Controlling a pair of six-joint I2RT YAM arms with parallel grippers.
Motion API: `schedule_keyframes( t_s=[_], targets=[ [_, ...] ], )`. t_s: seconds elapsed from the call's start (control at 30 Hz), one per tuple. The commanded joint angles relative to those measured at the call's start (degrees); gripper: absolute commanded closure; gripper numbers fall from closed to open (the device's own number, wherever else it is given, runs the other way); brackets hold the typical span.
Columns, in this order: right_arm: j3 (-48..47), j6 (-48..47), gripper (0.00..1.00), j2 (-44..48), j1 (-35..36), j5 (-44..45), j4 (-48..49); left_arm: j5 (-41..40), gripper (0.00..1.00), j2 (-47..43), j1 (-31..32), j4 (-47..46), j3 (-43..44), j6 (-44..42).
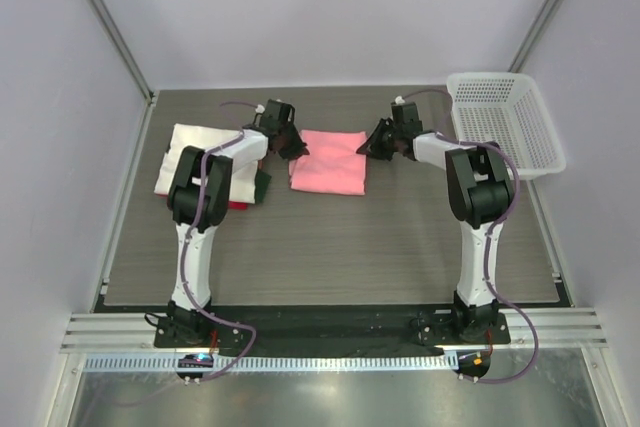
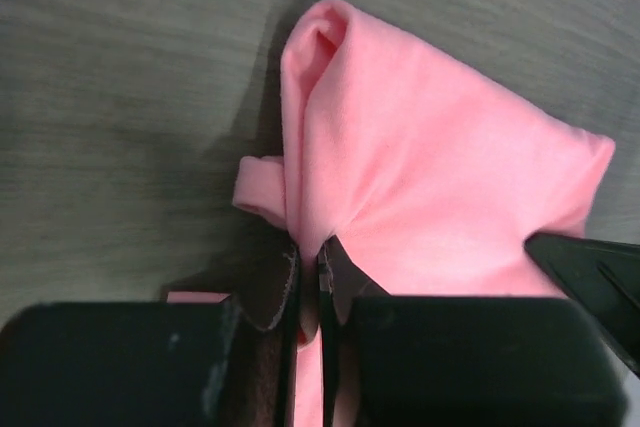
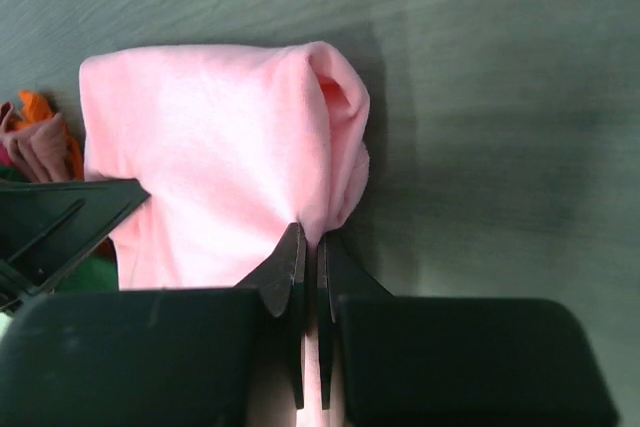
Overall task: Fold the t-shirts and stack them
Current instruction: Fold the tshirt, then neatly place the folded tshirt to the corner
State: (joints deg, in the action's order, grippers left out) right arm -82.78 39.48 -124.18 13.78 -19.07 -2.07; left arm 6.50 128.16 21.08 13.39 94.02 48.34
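Note:
A folded salmon-pink t-shirt (image 1: 330, 161) lies in the middle of the table, between both arms. My left gripper (image 1: 291, 144) is shut on its left edge; in the left wrist view the pink t-shirt (image 2: 440, 187) bunches up into the closed gripper (image 2: 308, 262). My right gripper (image 1: 378, 143) is shut on the right edge, where the pink t-shirt (image 3: 220, 157) is pinched in the gripper (image 3: 311, 247). A folded white t-shirt (image 1: 192, 155) lies at the left under my left arm, with a red t-shirt (image 1: 240, 203) showing at its near edge.
A white mesh basket (image 1: 503, 122) stands at the back right corner of the dark table (image 1: 340, 247). Dark green and orange cloth (image 3: 45, 137) lies beside the white stack.

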Motion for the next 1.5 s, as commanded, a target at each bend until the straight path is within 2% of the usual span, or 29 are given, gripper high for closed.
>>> schedule_keyframes(
  t_s=[0.0,0.2,0.47,0.57,0.7,0.83,1.0,1.1,1.27,1.47],
  targets=[
    [3.85,-2.04,0.99,9.82,0.90,0.18,1.53,-3.06,1.00,-9.82,1.15,-1.08,-4.71,-2.81],
    [9.65,-3.10,0.99,21.42,3.70,-0.79,1.28,-5.80,1.00,-25.22,2.47,-0.82,-15.68,-5.09],
    [8.35,-2.14,0.99,33.03,13.10,4.12,-2.85,-7.37,1.00,-46.91,0.98,14.28,-17.47,-8.52],
    [5.98,-1.17,0.99,34.27,16.88,4.92,-3.73,-8.17,1.00,-52.81,-2.26,20.26,-16.85,-10.19],
    [-0.07,0.33,0.99,32.25,23.46,7.81,-4.44,-9.66,1.00,-58.00,-10.42,27.12,-15.62,-12.82],
    [-5.71,0.86,0.99,27.34,29.87,10.44,-4.44,-11.69,1.00,-60.04,-16.59,33.71,-13.95,-15.72],
    [-13.19,1.74,0.99,18.91,35.17,12.56,-3.22,-10.81,1.00,-58.29,-25.72,36.00,-13.42,-18.54],
    [-16.79,2.00,0.99,14.34,37.02,13.44,-2.42,-10.55,1.00,-56.27,-28.89,36.71,-12.28,-19.24],
    [-19.87,3.67,0.99,8.79,37.72,13.45,0.13,-11.51,1.00,-51.71,-30.13,35.05,-10.00,-19.33],
    [-26.62,-0.02,0.99,1.67,37.37,13.62,1.71,-8.35,1.00,-43.10,-30.22,30.56,-7.54,-16.61]
  ],
)
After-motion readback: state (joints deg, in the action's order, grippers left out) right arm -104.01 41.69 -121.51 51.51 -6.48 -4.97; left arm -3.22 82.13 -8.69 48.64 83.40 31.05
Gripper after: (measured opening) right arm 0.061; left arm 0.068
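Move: Both hands already pinch the pink t-shirt's side edges; the white folded stack where they take it lies about 24 cm left of the left hand, some 3 cm back and about level, or roughly 39 cm left and 3 cm back of the right. The shirt's middle is about 6 cm right and 3 cm back of the left hand; the green cloth at the stack's near right corner is 10 cm left and 9 cm back of that hand. Both hands lift the still-pinched t-shirt about 25 cm, swing 30 cm left and back, then sink over the stack. ##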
